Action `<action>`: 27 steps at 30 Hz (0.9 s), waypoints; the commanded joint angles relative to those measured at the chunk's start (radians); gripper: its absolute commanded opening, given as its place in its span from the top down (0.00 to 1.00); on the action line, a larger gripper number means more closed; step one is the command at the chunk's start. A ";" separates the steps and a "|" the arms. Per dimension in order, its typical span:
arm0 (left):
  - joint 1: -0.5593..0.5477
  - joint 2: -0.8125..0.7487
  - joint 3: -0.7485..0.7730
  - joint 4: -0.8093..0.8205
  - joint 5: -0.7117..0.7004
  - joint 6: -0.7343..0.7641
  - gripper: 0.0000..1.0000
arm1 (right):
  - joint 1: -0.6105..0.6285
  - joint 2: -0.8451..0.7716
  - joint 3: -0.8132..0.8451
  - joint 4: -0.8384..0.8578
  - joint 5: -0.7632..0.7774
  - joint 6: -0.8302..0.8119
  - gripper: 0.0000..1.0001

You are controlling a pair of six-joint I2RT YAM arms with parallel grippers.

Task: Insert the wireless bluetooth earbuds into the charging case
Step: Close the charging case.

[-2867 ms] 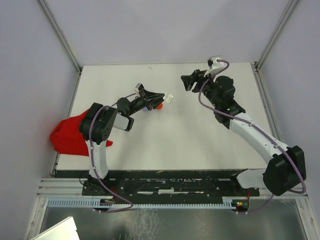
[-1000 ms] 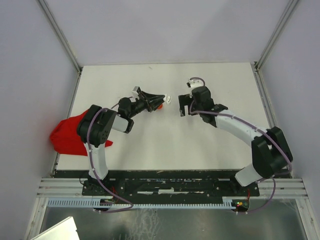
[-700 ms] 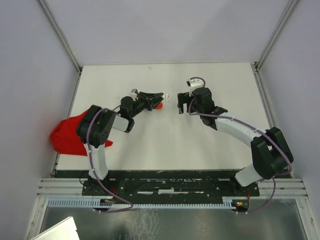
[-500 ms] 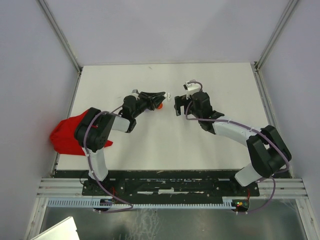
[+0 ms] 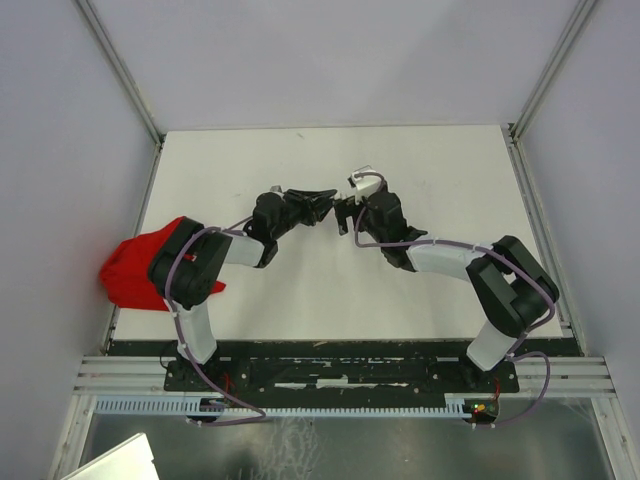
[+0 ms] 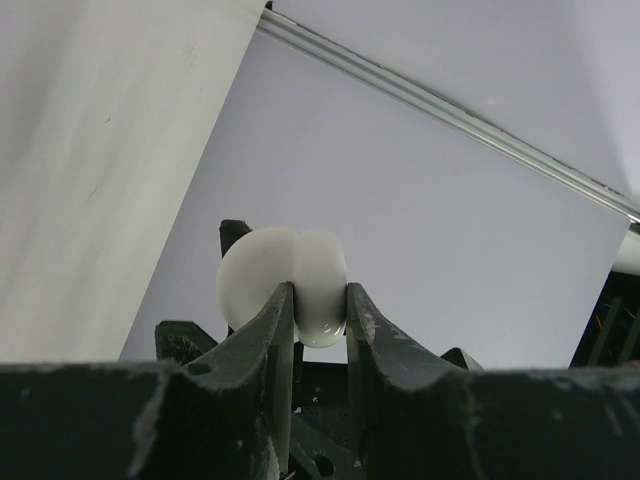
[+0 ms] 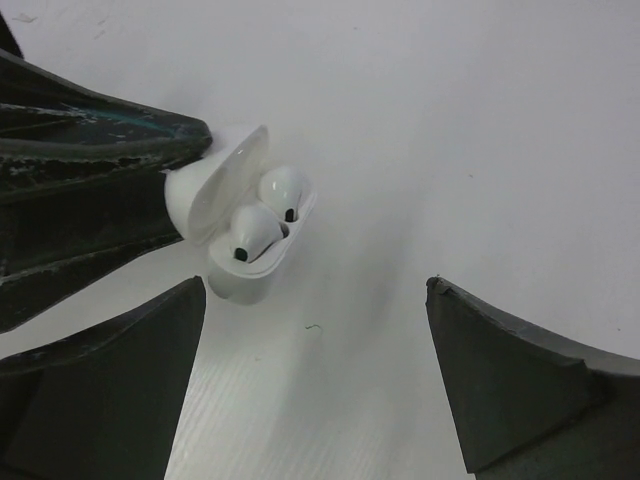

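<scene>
My left gripper (image 6: 318,300) is shut on the white charging case (image 6: 290,265) and holds it out to the right, well above the table. In the right wrist view the case (image 7: 240,275) is open, with its lid (image 7: 215,185) tipped back against the left gripper's fingers (image 7: 90,150). Two white earbuds (image 7: 283,188) sit in its sockets. My right gripper (image 7: 320,380) is open and empty, right next to the case, without touching it. In the top view the left gripper (image 5: 325,197) and the right gripper (image 5: 345,212) almost meet at the table's middle. No red or lilac earbuds show.
A crumpled red cloth (image 5: 135,270) hangs over the table's left edge beside the left arm. The white table (image 5: 400,290) is bordered by grey walls with metal rails at the back corners.
My right arm has swung left and down from the back right until its open gripper sits right beside the case. The left gripper kept hold of the case and edged slightly right.
</scene>
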 commanded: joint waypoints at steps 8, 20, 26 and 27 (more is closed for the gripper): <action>-0.004 -0.028 -0.046 0.122 0.038 -0.067 0.97 | 0.001 0.011 0.012 0.144 0.218 -0.073 0.01; 0.004 0.039 -0.026 0.111 0.099 0.027 0.97 | -0.034 -0.098 0.011 -0.123 0.326 0.037 0.01; 0.004 0.109 0.020 -0.016 0.121 0.262 0.97 | -0.077 -0.239 -0.037 -0.256 0.309 0.095 0.00; 0.004 0.112 0.016 -0.038 0.110 0.303 0.97 | -0.078 -0.254 -0.038 -0.271 0.304 0.095 0.00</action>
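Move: The white charging case, earbuds already in it and lid standing open, is held at the left hand's fingertips, its middle about 1 cm ahead and 1 cm right of that hand. From the wide-open right hand, the case lies some 4 cm left, 1 cm ahead and 2 cm lower; its lid is about 6 cm left, 2 cm ahead and 1 cm lower. The orange case lies on the table about 9 cm left of the right hand, 3 cm ahead and 14 cm below. The right hand, fingers staying wide open, first sweeps close by the lid some 2 cm forward and 3 cm to the right, then pulls away from the case faster to the right, giving up most of that forward reach and rising a little, to end about 9 cm right of its start and turned some 20 degrees clockwise. The left hand keeps its pinch on the case, easing back 1 to 2 cm and then lowering it about 4 cm towards the table as the right hand clears; whether a right finger touches the lid can't be seen. ##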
